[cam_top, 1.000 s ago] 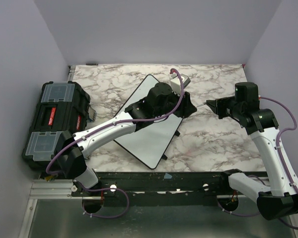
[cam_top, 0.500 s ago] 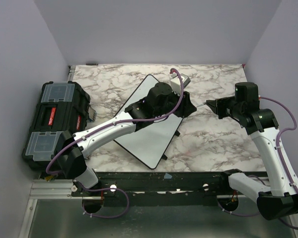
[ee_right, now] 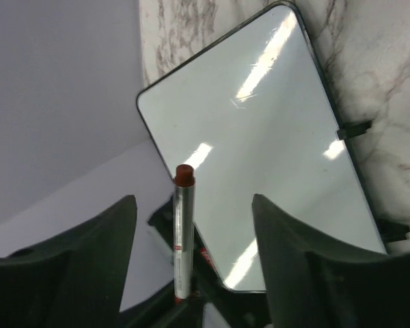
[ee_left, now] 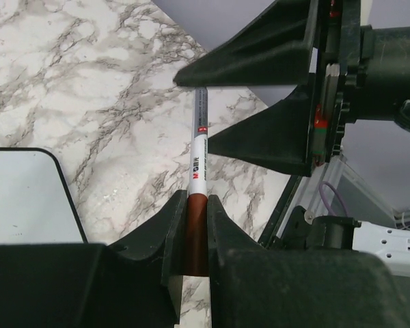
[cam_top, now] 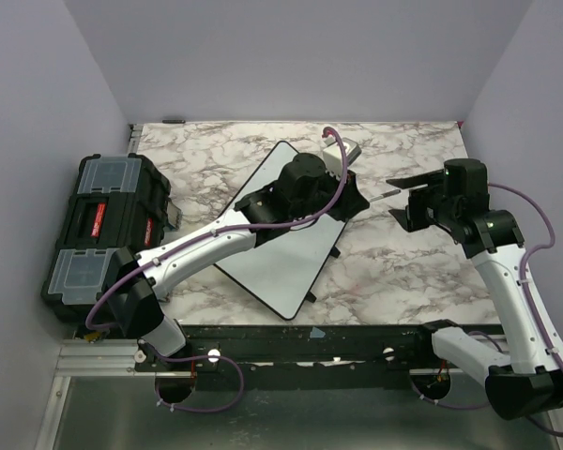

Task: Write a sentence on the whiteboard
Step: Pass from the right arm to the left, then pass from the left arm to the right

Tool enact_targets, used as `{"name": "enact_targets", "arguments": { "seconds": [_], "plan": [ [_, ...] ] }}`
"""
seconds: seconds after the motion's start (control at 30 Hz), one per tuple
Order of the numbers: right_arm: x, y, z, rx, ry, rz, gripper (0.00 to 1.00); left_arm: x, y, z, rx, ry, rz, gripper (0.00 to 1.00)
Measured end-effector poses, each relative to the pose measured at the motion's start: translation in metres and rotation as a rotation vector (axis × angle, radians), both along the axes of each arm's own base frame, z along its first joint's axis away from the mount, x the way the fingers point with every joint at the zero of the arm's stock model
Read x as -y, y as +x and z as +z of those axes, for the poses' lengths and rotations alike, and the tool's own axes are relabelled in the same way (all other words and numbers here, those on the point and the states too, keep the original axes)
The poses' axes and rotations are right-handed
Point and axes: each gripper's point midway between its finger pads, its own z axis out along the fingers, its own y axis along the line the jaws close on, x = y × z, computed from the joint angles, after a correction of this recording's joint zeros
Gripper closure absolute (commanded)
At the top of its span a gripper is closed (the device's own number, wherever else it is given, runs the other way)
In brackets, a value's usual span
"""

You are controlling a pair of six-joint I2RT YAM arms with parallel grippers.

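Observation:
The whiteboard point(cam_top: 281, 253) lies tilted on the marble table, and no red sentence shows on its visible surface; it also shows blank in the right wrist view point(ee_right: 273, 137). My left gripper point(cam_top: 359, 202) reaches over the board's far right edge. It is shut on a marker point(ee_left: 199, 157), with the dark red end clamped between its fingers point(ee_left: 171, 225). The marker point(cam_top: 385, 195) points at my right gripper point(cam_top: 402, 199), which is open. Its two fingers stand above and below the marker's grey end point(ee_left: 197, 109) and touch neither side point(ee_right: 183, 239).
A black toolbox point(cam_top: 103, 225) with clear lid compartments sits at the table's left edge. A small grey object point(cam_top: 349, 150) lies just behind the left gripper. Lilac walls close in the table on three sides.
My right gripper has opened: its fingers, shut on the marker's end before, are now spread apart. The left arm and the marker have not moved.

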Motion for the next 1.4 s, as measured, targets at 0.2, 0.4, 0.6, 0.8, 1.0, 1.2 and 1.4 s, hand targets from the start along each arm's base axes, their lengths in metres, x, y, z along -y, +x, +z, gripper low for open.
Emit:
{"name": "enact_targets", "arguments": {
  "seconds": [0.2, 0.4, 0.6, 0.8, 1.0, 1.2, 1.4],
  "plan": [
    [-0.003, 0.000, 0.007, 0.063, -0.029, 0.053, 0.00, -0.002, 0.000, 0.010, 0.020, -0.009, -0.002, 1.00],
    [0.002, 0.001, 0.023, 0.177, -0.122, 0.100, 0.00, -0.008, -0.005, 0.015, 0.024, 0.002, -0.006, 1.00],
    [0.004, 0.009, 0.057, 0.325, -0.336, 0.242, 0.00, -0.017, -0.004, 0.022, 0.017, 0.010, 0.002, 1.00],
    [0.003, 0.014, 0.059, 0.398, -0.456, 0.337, 0.00, -0.032, -0.002, 0.032, 0.004, 0.025, 0.020, 1.00],
    [-0.008, -0.012, 0.055, 0.576, -0.472, 0.422, 0.00, -0.054, -0.005, 0.050, -0.011, 0.009, 0.009, 1.00],
    [-0.024, -0.028, 0.099, 0.813, -0.506, 0.522, 0.00, -0.075, -0.013, 0.072, -0.011, -0.005, -0.011, 1.00],
    [-0.048, -0.028, 0.107, 0.901, -0.480, 0.675, 0.00, -0.092, -0.034, 0.093, -0.001, -0.033, -0.067, 1.00]
  ]
}}
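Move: The left gripper already holds the marker by its brown end. The whiteboard it is meant for has its middle some 13 cm ahead, 19 cm to the left and 28 cm below. The right gripper is about 4 cm ahead of the left one, 8 cm to its right and 2 cm lower. From the right gripper, already parted around the free end, the marker's middle is about 5 cm to the left, 2 cm back and 1 cm up. Keep the left fingers shut on the marker and carry it up and left, about 9 cm each way, easing back late and holding its tilt, higher above the whiteboard. Meanwhile spread the right fingers from half open to wide and raise that hand some 11 cm, drifting left late, its tips swinging up and round to the left by roughly 50 degrees, clear of the marker's free end. ##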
